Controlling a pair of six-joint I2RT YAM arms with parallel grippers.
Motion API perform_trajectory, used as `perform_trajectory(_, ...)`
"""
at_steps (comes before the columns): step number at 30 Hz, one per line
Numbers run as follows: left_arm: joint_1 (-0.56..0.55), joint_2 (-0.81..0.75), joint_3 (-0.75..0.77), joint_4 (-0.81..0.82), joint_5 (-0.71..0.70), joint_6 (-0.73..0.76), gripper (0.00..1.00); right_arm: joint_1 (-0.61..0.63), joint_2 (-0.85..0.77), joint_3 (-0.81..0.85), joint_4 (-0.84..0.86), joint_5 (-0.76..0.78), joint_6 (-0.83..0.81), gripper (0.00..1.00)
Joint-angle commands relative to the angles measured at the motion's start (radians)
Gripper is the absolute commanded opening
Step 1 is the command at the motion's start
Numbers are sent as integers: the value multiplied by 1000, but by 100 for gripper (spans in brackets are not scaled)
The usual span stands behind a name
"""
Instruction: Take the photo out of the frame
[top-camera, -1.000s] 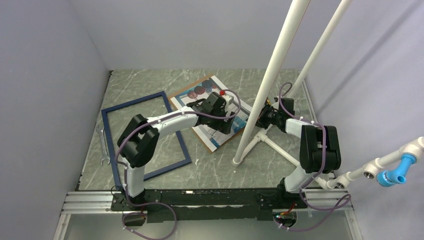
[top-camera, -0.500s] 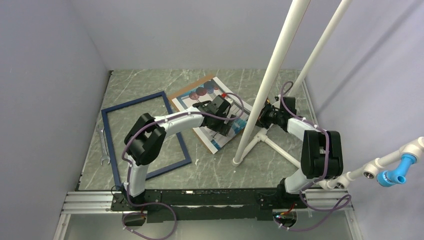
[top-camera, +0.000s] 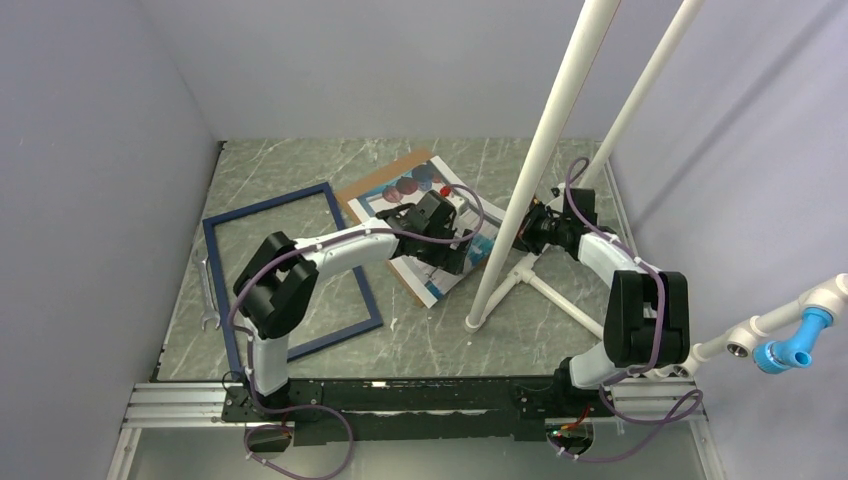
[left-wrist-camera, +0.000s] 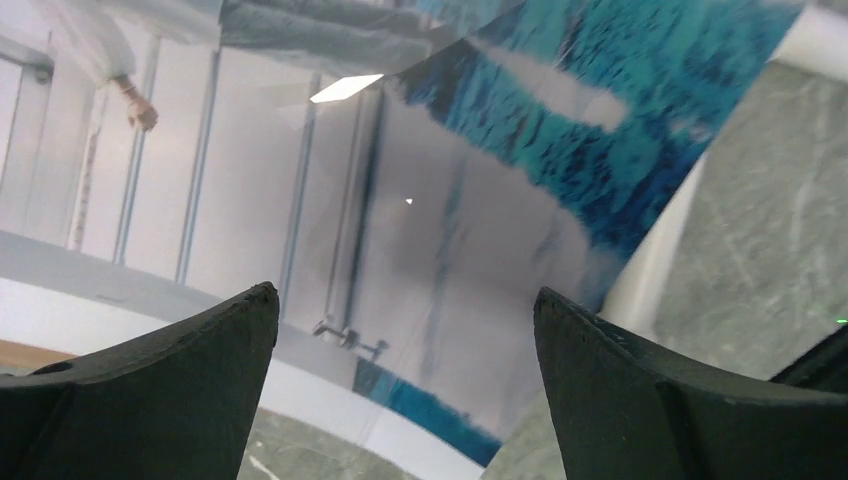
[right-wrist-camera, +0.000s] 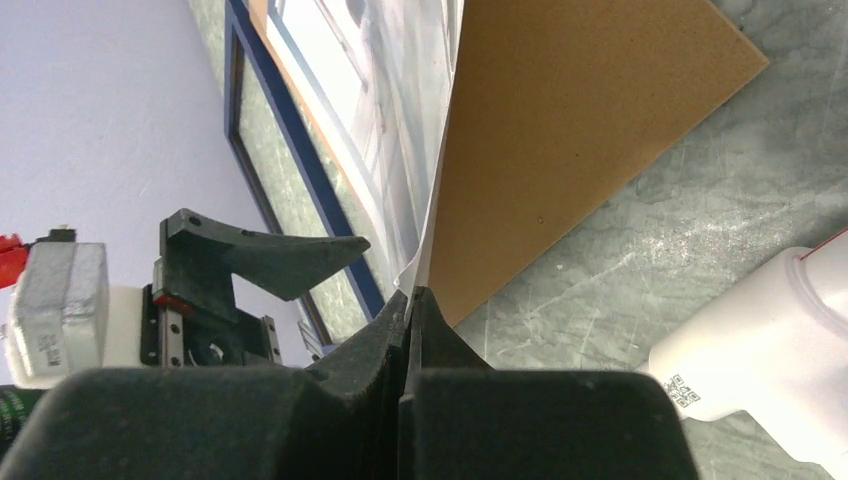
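The photo (top-camera: 398, 190) lies askew on its brown backing board (top-camera: 372, 181) mid-table, to the right of the navy frame (top-camera: 290, 270), which lies apart with only table showing inside it. My left gripper (top-camera: 447, 243) hovers open just above the photo's near-right part; in the left wrist view the photo (left-wrist-camera: 420, 230) fills the space under the spread fingers (left-wrist-camera: 180, 370). My right gripper (top-camera: 520, 236) sits behind the white pole. In the right wrist view it is shut on the photo (right-wrist-camera: 420, 200) at its edge, lifting it off the backing board (right-wrist-camera: 570, 120).
Two slanted white poles (top-camera: 545, 150) rise from a pipe base (top-camera: 478, 320) between the arms, close to the photo's right edge. A wrench (top-camera: 207, 295) lies left of the frame. A white and blue pipe fitting (top-camera: 790, 340) sticks in at the right. Walls enclose three sides.
The left gripper has finished opening and shifted a little over the photo. The right gripper, still shut on the photo's edge, has risen slightly, and the photo has shifted with it.
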Motion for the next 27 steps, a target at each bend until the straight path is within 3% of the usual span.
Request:
perform_trajectory(1, -6, -25, 27, 64, 56, -43, 99, -5, -32, 62, -37, -15, -16, 0)
perform_trajectory(4, -5, 39, 100, -44, -8, -52, 99, -5, -53, 68, -69, -14, -21, 0)
perform_trajectory(15, 17, 51, 104, -70, -27, -69, 99, -19, -147, 131, -220, 39, -76, 0)
perform_trajectory(27, 19, 3, 107, -44, 62, -98, 99, -45, -237, 384, -529, 104, -155, 0)
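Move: The right hand still pinches the photo by its near-right corner, raised off the table; the photo's middle lies about 16 cm to its left, 2 cm ahead and 6 cm below. The brown backing board's middle is some 18 cm left, 2 cm ahead and 7 cm below, and the white pipe joint is about 6 cm back, 2 cm right and 5 cm down. From the open left hand, low over the photo, the photo's middle is roughly 7 cm ahead, 4 cm left and 3 cm below. Keeping its shut fingers on the photo's corner, the right hand draws back about 1 cm, then rises ever faster, some 10 cm in all and about 2 cm to the right, its fingers tipping up slightly, to peel the photo away from the backing board. The left hand stays low over the board with its fingers wide open, lifting about 1 cm and settling again slightly below where it began; whether it presses there can't be seen. ##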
